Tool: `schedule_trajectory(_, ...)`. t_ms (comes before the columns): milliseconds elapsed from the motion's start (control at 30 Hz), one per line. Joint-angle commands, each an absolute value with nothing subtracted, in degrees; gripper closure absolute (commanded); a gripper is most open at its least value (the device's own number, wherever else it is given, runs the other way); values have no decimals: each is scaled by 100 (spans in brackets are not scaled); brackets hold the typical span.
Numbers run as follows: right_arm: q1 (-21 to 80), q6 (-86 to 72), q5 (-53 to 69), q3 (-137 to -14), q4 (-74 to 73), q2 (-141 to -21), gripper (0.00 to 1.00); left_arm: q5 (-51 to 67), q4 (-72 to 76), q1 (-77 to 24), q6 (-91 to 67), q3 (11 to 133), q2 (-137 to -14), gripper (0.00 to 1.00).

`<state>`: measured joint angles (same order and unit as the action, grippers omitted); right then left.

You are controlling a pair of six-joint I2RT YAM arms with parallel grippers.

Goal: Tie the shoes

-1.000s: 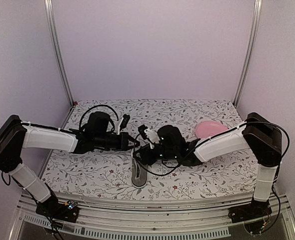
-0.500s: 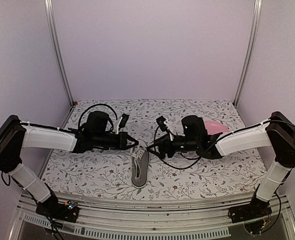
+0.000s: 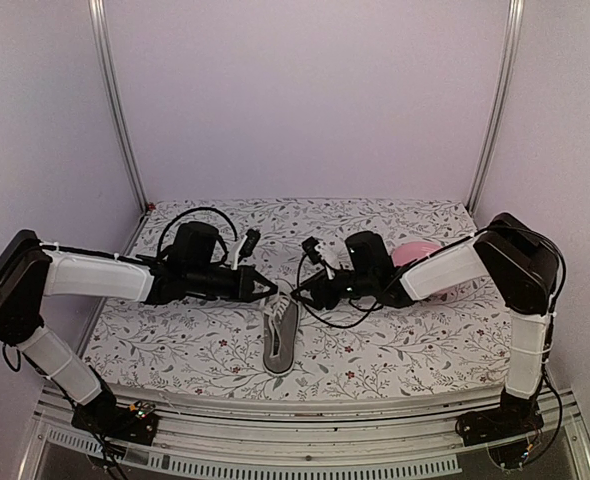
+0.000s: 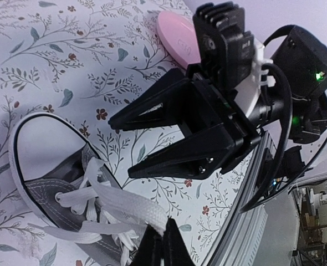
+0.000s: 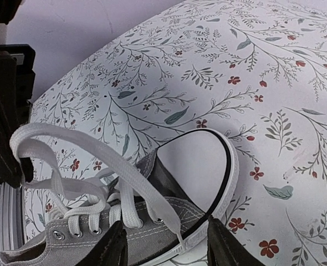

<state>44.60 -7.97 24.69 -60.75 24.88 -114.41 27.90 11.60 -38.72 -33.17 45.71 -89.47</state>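
Observation:
The grey shoe (image 3: pixel 280 340) with white sole lies heel toward the near edge in the top view. My left gripper (image 3: pixel 267 290) hovers over its toe end, shut on a raised loop of white lace (image 4: pixel 124 206); its fingertips (image 4: pixel 164 244) pinch the lace. My right gripper (image 3: pixel 298 290) faces it from the right, open. In the right wrist view the shoe (image 5: pixel 169 221) lies under the open right gripper (image 5: pixel 169 249), and a loose lace end (image 5: pixel 152 199) runs down between the fingers without being pinched.
A pink round plate (image 3: pixel 417 256) sits right of the shoe, partly behind the right arm, and shows as the pink plate (image 4: pixel 174 27) in the left wrist view. Black cables hang from both wrists. The flowered cloth (image 3: pixel 175 345) covers the table.
The right gripper drew away to the right, then came back close to the shoe's toe with its jaws narrower. The left gripper has held the lace almost in place.

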Motion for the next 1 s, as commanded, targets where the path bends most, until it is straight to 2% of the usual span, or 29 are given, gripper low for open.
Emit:
schedule_trajectory(0,4474,-553,2789,-6528,2598,-11782,52,2883,1088,-3822,-3192,4728,-8980,100)
schedule_trajectory(267,4485,-466,3399,-6886,2531,-12303,55,2879,1076,-3817,-3182,4754,-9024,100)
schedule_trajectory(467,4483,-474,3450,-7076,2555,-12393,54,2866,1048,-3820,-3130,4755,-9039,100)
schedule_trajectory(567,4487,-488,3442,-7200,2543,-12486,56,2968,1094,-3828,-3066,4764,-9082,100)
schedule_trajectory(667,4483,-521,3518,-7345,2551,-12569,64,3013,1045,-3892,-2940,4808,-9105,100)
schedule_trajectory(733,4488,-535,3548,-7375,2573,-12585,73,2979,985,-3930,-2909,4821,-9114,100)
schedule_trajectory(833,4482,-553,3392,-7278,2618,-12444,95,2875,877,-3973,-2849,4840,-9123,100)
schedule_trajectory(967,4476,-648,2919,-6682,2863,-11944,98,2722,744,-4295,-2604,4936,-9112,100)
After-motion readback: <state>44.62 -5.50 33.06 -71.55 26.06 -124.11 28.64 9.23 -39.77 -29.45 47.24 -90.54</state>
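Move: The free end of the lace, arching out of the left fingers, hangs about 4 cm to the left of the open right hand, 1 cm ahead and some 2 cm lower. The shoe's toe cap is roughly 6 cm ahead, 5 cm left and 6 cm below the right hand; the crossed laces are 2 cm back, 4 cm left and 5 cm down. From the left hand, that lace end lies about 6 cm ahead, 2 cm right and 2 cm below. The free lace end is reached from the right: the half-open right hand goes about 4 cm left over the shoe, dips some 2 cm on the way and comes most of the way back up, turning a little counter-clockwise. Its fingers then close nearly shut and pinch the lace near its tip, while the shut left fingers keep their hold on the same lace. ##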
